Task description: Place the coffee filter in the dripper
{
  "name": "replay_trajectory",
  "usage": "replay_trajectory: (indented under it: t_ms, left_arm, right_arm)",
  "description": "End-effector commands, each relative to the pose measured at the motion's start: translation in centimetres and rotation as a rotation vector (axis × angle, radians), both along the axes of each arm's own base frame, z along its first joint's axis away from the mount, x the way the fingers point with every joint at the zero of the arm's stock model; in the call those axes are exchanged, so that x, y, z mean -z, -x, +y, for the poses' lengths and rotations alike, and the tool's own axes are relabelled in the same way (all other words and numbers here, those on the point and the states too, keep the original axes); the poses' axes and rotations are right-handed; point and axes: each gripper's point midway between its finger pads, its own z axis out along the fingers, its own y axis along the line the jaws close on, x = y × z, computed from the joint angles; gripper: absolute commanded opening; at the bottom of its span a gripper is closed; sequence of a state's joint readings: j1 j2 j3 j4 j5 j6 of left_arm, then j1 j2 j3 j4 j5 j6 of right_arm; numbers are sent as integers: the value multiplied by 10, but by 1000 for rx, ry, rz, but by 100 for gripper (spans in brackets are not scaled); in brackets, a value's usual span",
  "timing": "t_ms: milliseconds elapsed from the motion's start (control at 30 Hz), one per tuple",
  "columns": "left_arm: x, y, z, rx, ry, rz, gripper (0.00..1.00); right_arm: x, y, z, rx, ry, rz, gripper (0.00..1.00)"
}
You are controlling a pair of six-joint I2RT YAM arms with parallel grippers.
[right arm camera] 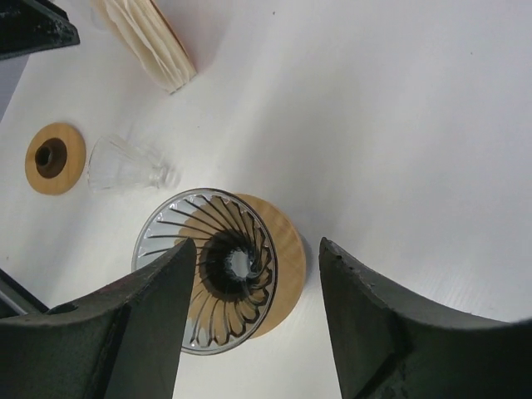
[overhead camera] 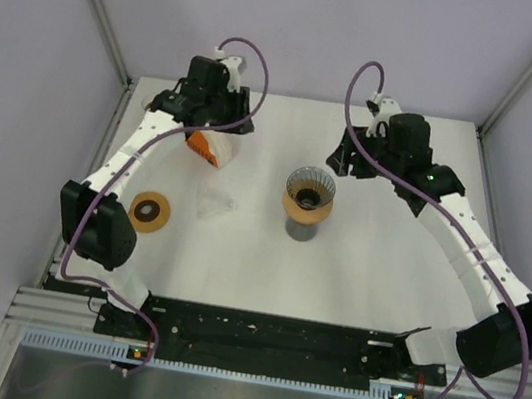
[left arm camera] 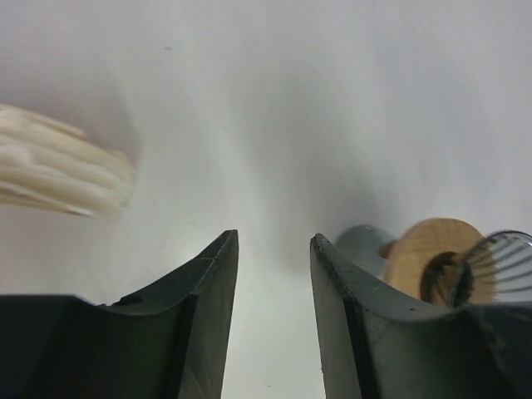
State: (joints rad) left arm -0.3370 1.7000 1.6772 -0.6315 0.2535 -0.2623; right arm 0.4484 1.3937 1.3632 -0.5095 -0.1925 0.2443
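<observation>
A stack of cream paper coffee filters (overhead camera: 209, 148) lies at the back left of the table; it also shows in the left wrist view (left arm camera: 58, 170) and the right wrist view (right arm camera: 154, 41). The glass ribbed dripper (overhead camera: 309, 190) with a wooden collar stands upright on a grey cup at mid-table and holds no filter. It also shows in the right wrist view (right arm camera: 218, 270) and the left wrist view (left arm camera: 474, 266). My left gripper (left arm camera: 274, 241) is open and empty, just beside the filters. My right gripper (right arm camera: 258, 246) is open and empty, above and behind the dripper.
A second clear glass cone (overhead camera: 215, 204) lies on its side left of the dripper. A loose wooden ring (overhead camera: 151, 212) lies further left, near the left arm. Pale lilac-grey walls enclose the white table (overhead camera: 385, 279) on three sides.
</observation>
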Motion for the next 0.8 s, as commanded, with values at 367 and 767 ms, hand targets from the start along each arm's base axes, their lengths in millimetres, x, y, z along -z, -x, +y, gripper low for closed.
replay_trajectory:
  t_ms: [367,767]
  left_arm:
    - [66,-50,124,-541,-367,-79,34]
    - [116,-75,129,-586,-478,-20,21]
  right_arm:
    - [-14,6,-12,43,3,-73,58]
    - [-6,5,-15,49,20,-69,57]
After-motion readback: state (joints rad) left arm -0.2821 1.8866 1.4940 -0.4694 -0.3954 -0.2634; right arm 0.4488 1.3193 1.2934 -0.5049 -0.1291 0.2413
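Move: The paper filters, standing in their orange holder, lie about 11 cm ahead of the left hand, 13 cm to its left and some 19 cm below it. The dripper, already on its wooden collar, stands about 7 cm back, 15 cm to the left hand's right and 9 cm lower. The clear cup lies roughly 4 cm back, 7 cm to its left and 22 cm down. From the right hand the filters are some 18 cm ahead, 30 cm left, 20 cm below. Towards the filters in their holder goes the left hand: first a quick swing left, away from the dripper, then mostly down and slightly forward, in all about 13 cm left, 13 cm down and 5 cm forward. The wrist turns some 30 degrees counter-clockwise while its left side rises about as much, and the half-open fingers narrow, ending just short of the stack. ##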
